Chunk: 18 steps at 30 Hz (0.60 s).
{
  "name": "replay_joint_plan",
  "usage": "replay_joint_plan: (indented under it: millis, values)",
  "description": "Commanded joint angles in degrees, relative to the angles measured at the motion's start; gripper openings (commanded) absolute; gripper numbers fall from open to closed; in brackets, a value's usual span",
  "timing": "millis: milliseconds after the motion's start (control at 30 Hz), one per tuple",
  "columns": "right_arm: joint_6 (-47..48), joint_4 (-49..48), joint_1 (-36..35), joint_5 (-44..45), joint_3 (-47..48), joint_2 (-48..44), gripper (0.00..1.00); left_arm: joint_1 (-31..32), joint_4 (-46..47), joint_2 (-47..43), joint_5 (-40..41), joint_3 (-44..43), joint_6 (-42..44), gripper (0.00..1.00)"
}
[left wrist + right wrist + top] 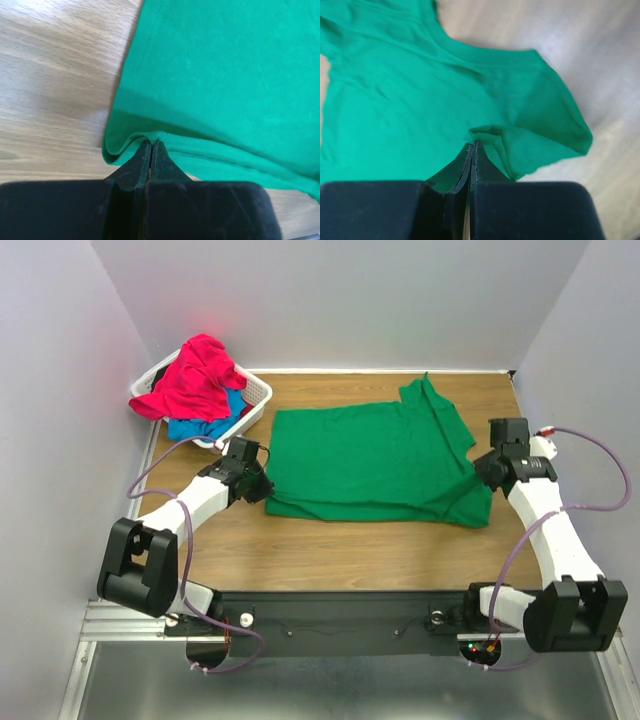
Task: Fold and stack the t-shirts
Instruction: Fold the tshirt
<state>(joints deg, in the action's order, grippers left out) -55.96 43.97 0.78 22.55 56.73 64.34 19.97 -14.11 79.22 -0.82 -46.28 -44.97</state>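
A bright green t-shirt (pixel 375 460) lies spread on the wooden table, folded over along its near edge, with one sleeve pointing to the back right. My left gripper (pixel 262 483) is at the shirt's left near corner. In the left wrist view its jaws (pixel 151 143) are shut, pinching the folded edge of the green t-shirt (pixel 225 75). My right gripper (pixel 483 465) is at the shirt's right side by the sleeve. Its jaws (pixel 474 145) are shut on a small bunch of the green t-shirt (pixel 410 100). A pinkish-red t-shirt (pixel 200 375) and a blue t-shirt (pixel 205 427) lie heaped in the basket.
A white slotted basket (pixel 262 390) stands at the back left corner of the table, close behind my left arm. Bare wood (pixel 350 550) runs between the shirt and the arms' bases. Pale walls enclose the table on three sides.
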Motion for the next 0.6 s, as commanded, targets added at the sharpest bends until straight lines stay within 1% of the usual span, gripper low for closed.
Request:
replay_joint_plan:
  millis: [0, 167, 233, 267, 300, 333, 367, 567]
  values:
    - [1.1, -8.1, 0.4, -0.3, 4.4, 4.1, 0.0, -1.4, 1.6, 0.8, -1.7, -2.3, 1.6, 0.0]
    - [2.6, -11.5, 0.4, 1.2, 6.7, 9.8, 0.0, -2.5, 2.5, 3.5, -1.4, -3.5, 2.2, 0.0]
    - [5.9, -14.8, 0.4, 0.7, 7.9, 11.3, 0.0, -3.4, 3.0, 4.2, -1.5, -4.3, 2.5, 0.0]
    - [8.9, -16.4, 0.4, 0.0, 8.2, 13.2, 0.0, -3.5, 4.1, 4.7, -2.0, -4.4, 2.5, 0.0]
    - [8.9, -17.9, 0.4, -0.8, 8.4, 14.1, 0.0, -3.6, 4.6, 5.0, -2.3, -4.4, 2.5, 0.0]
    - [11.8, -19.3, 0.4, -1.4, 9.4, 15.3, 0.0, -3.6, 4.8, 5.5, -2.5, -4.6, 2.4, 0.0]
    - [13.8, -20.2, 0.4, -2.3, 10.1, 17.8, 0.0, -3.7, 5.1, 6.3, -2.5, -5.0, 2.3, 0.0]
    - [16.2, -21.1, 0.5, -5.0, 15.9, 27.1, 0.0, -4.1, 5.8, 9.6, -1.8, -6.1, 2.0, 0.0]
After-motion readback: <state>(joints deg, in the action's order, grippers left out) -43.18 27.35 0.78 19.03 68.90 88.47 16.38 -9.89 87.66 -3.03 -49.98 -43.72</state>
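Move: Both hands already hold the near side of the green t-shirt off the table. The t-shirt's far left corner lies about 28 cm ahead of the left hand, in line with it and some 7 cm lower; the white basket is about 28 cm ahead and 20 cm to its left. From the right hand, the far sleeve is about 25 cm ahead, 4 cm left and 13 cm below; the t-shirt's near right corner is some 10 cm back, straight behind and 13 cm down. Still pinching the t-shirt's near side with shut fingers, both hands carry it forward over the part lying flat. The right hand leads, sweeping about 12 cm towards the far sleeve, sinking slightly near the end and turning about 10 degrees counter-clockwise; the left follows more slowly towards the far left corner, only some 3.5 cm forward while easing down. ##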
